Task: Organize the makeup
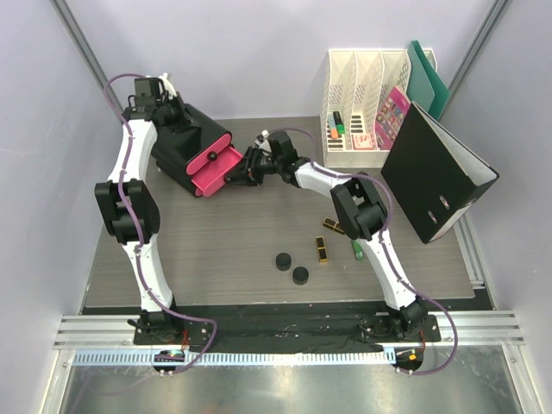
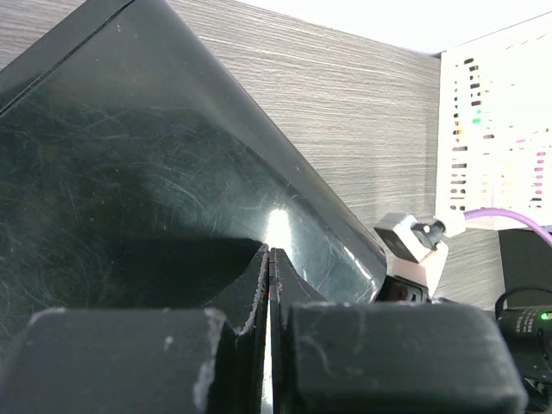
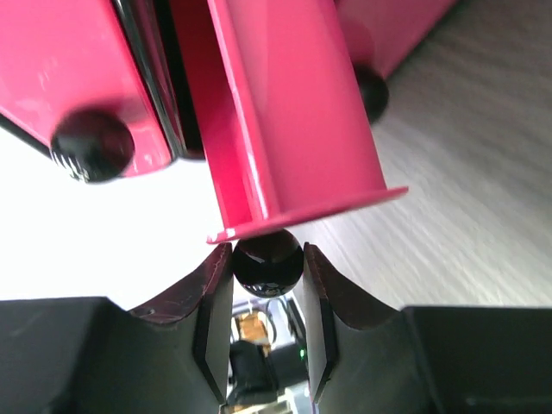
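The makeup lies on the table in the top view: two black round compacts (image 1: 283, 261) (image 1: 300, 276), two black-and-gold cases (image 1: 322, 250) (image 1: 333, 226) and a green tube (image 1: 354, 249). At the back left stands the black box (image 1: 177, 142), with a pink drawer (image 1: 211, 171) pulled out. My right gripper (image 1: 244, 166) (image 3: 266, 252) is shut on that drawer's black round knob (image 3: 268, 259), a pad on each side of it. My left gripper (image 1: 171, 114) (image 2: 271, 252) is shut with nothing in it, its tips against the box's glossy black top (image 2: 129, 172).
A white file organiser (image 1: 366, 95) at the back right holds marker pens and a pink card. A black binder (image 1: 440, 172) leans beside it, with a green folder (image 1: 427, 73) behind. Another drawer's knob (image 3: 90, 145) shows left of the held one.
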Motion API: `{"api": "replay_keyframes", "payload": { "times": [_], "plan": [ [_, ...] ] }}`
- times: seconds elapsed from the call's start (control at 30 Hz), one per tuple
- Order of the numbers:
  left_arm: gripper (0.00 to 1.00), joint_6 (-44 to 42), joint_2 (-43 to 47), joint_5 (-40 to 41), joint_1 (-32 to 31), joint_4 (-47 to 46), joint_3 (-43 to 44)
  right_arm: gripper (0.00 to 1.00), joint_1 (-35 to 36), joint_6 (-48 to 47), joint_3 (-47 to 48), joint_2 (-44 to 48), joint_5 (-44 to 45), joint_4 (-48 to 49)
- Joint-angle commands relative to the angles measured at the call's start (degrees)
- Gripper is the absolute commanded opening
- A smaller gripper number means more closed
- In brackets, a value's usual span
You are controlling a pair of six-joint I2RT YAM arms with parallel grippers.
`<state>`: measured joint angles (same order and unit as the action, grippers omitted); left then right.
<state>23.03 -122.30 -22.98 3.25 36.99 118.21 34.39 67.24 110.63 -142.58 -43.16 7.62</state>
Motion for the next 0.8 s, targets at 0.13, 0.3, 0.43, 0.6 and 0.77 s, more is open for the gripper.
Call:
{"api": "replay_keyframes", "payload": {
  "times": [0.13,0.3,0.43,0.6,0.77],
  "plan": [
    [0.00,-4.5,-9.0,8.2,-0.1,21.5,-6.4,0.01,-1.7,-4.6,-9.4,7.6,-5.1,-10.8],
    [0.00,-4.5,-8.8,8.2,-0.1,21.3,-6.9,0.04,-3.1,-10.3,-9.8,9.2,-6.1,-19.1],
    [0.00,-4.4,-8.8,8.0,-0.2,21.3,-7.0,0.30,-3.3,-11.2,-10.3,9.3,-6.4,-20.8],
    [0.00,-4.6,-8.6,8.5,-0.1,21.3,-7.1,0.62,-3.5,-14.2,-10.0,11.4,-4.4,-23.2],
    [0.00,-4.7,-8.6,8.4,-0.1,21.6,-6.8,0.68,-4.4,-17.7,-8.6,12.6,-2.8,-28.2]
  ]
}}
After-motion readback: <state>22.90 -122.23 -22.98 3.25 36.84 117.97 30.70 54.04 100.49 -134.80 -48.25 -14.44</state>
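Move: The right fingers already grip the knob of the middle drawer, which is partly out. The top drawer's knob is about 7 cm ahead of this hand, 5 cm to its left and 4 cm higher; the bottom knob is 1 cm ahead, 3 cm left and 5 cm lower. From the left hand, shut on the organizer's top, the gripped knob lies some 14 cm back, 11 cm right and 9 cm below. Left fingertips resting atop, right hand pulls the knob right and back about 6 cm, opens and sinks clear. ##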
